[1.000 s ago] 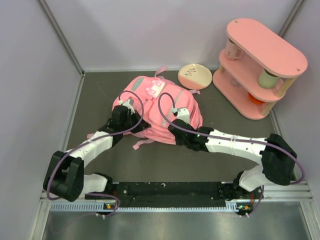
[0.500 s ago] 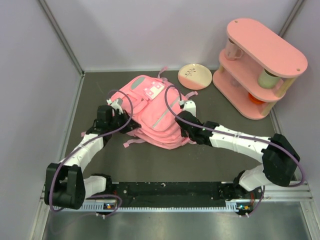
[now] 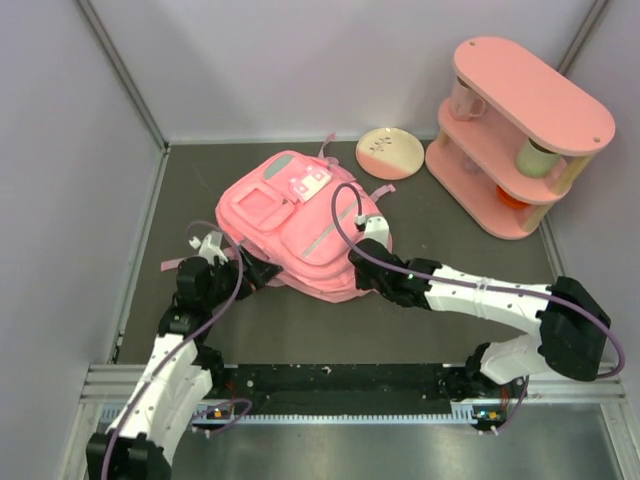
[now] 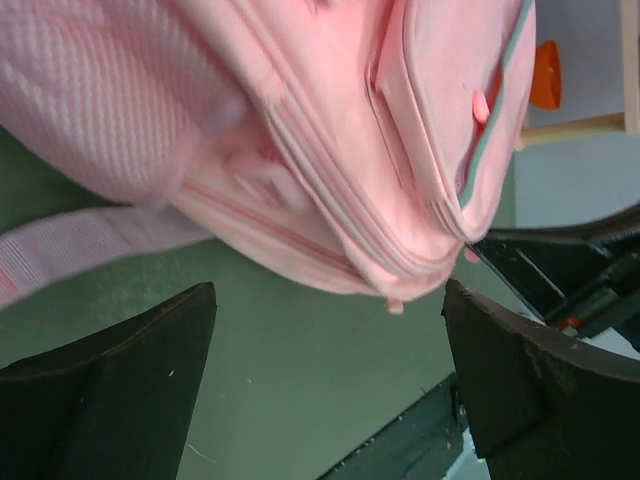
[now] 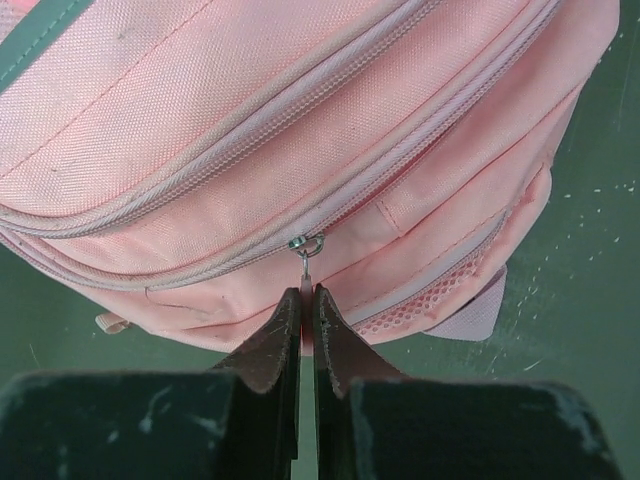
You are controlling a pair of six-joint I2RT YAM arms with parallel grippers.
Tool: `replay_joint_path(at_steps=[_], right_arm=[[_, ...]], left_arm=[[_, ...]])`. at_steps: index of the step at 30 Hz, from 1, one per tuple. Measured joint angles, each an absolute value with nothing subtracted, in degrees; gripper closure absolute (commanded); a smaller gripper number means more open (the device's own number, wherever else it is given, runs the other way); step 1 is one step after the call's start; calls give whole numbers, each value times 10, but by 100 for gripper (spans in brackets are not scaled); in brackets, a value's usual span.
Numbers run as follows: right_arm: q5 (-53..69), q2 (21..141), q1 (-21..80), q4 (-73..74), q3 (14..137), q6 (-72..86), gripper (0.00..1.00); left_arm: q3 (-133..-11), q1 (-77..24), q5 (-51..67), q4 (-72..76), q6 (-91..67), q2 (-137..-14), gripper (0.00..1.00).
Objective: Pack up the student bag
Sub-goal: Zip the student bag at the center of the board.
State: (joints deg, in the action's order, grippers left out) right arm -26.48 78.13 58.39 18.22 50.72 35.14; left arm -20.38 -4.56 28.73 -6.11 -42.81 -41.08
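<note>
The student bag point(image 3: 300, 225), a soft pink backpack with a white-and-mint patch and a grey stripe, lies flat mid-table. My right gripper point(image 3: 362, 262) is at its near right edge, shut on the zipper pull point(image 5: 305, 262) of a long zip on the student bag point(image 5: 250, 120). My left gripper point(image 3: 258, 274) sits just off the near left edge, open, with nothing between its fingers. In the left wrist view the left gripper point(image 4: 328, 300) stands wide over bare table below the student bag point(image 4: 330, 150). A pink strap point(image 4: 90, 250) trails to the left.
A pink two-tier shelf point(image 3: 520, 130) holding a cup, a roll and an orange item stands at the back right. A round plate point(image 3: 390, 153) lies beside it. Grey walls close in on the left and at the back. A strap end point(image 3: 172, 265) lies near the left arm.
My left gripper has let go of the bag, opened and pulled back toward the near left. The bag has settled flatter and shifted slightly left. The right gripper stays shut on the zipper pull.
</note>
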Motion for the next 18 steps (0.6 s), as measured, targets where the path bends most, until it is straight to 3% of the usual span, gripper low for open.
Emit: replay_joint_path(at_steps=[4,7,18], right_arm=[[-265,774,585,172,495,363,100],[-264,764,585,170,491,364,100],[-248,738,585,159,470,365,100]], left_arm=[[-136,-128,226,-68,-504,-298,1],[-116,-222,160,-57,-558,-296,1],[-116,-378,-27,169,-667,-526,1]])
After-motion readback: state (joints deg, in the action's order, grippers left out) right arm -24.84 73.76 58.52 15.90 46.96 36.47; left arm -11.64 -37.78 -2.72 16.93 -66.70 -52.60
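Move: Some 10 cm to the left hand's right, 2 cm nearer the base and 6 cm lower is the bag's near edge; the zip pull is about 24 cm to this hand's right, level fore and aft, and the grey strap about 15 cm to its left and 4 cm ahead, near the table. The right hand already has the zip pull in its fingers; the bag's body centres around 14 cm ahead of it and 13 cm to its left. Swinging across with fingers wide open, the left hand goes about 8 cm to the right and sinks some 4 cm towards the bag's near edge, first drawing back towards its base and then curving forward again. Meanwhile the right hand keeps its pinch on the zip pull and all but stays in place. ##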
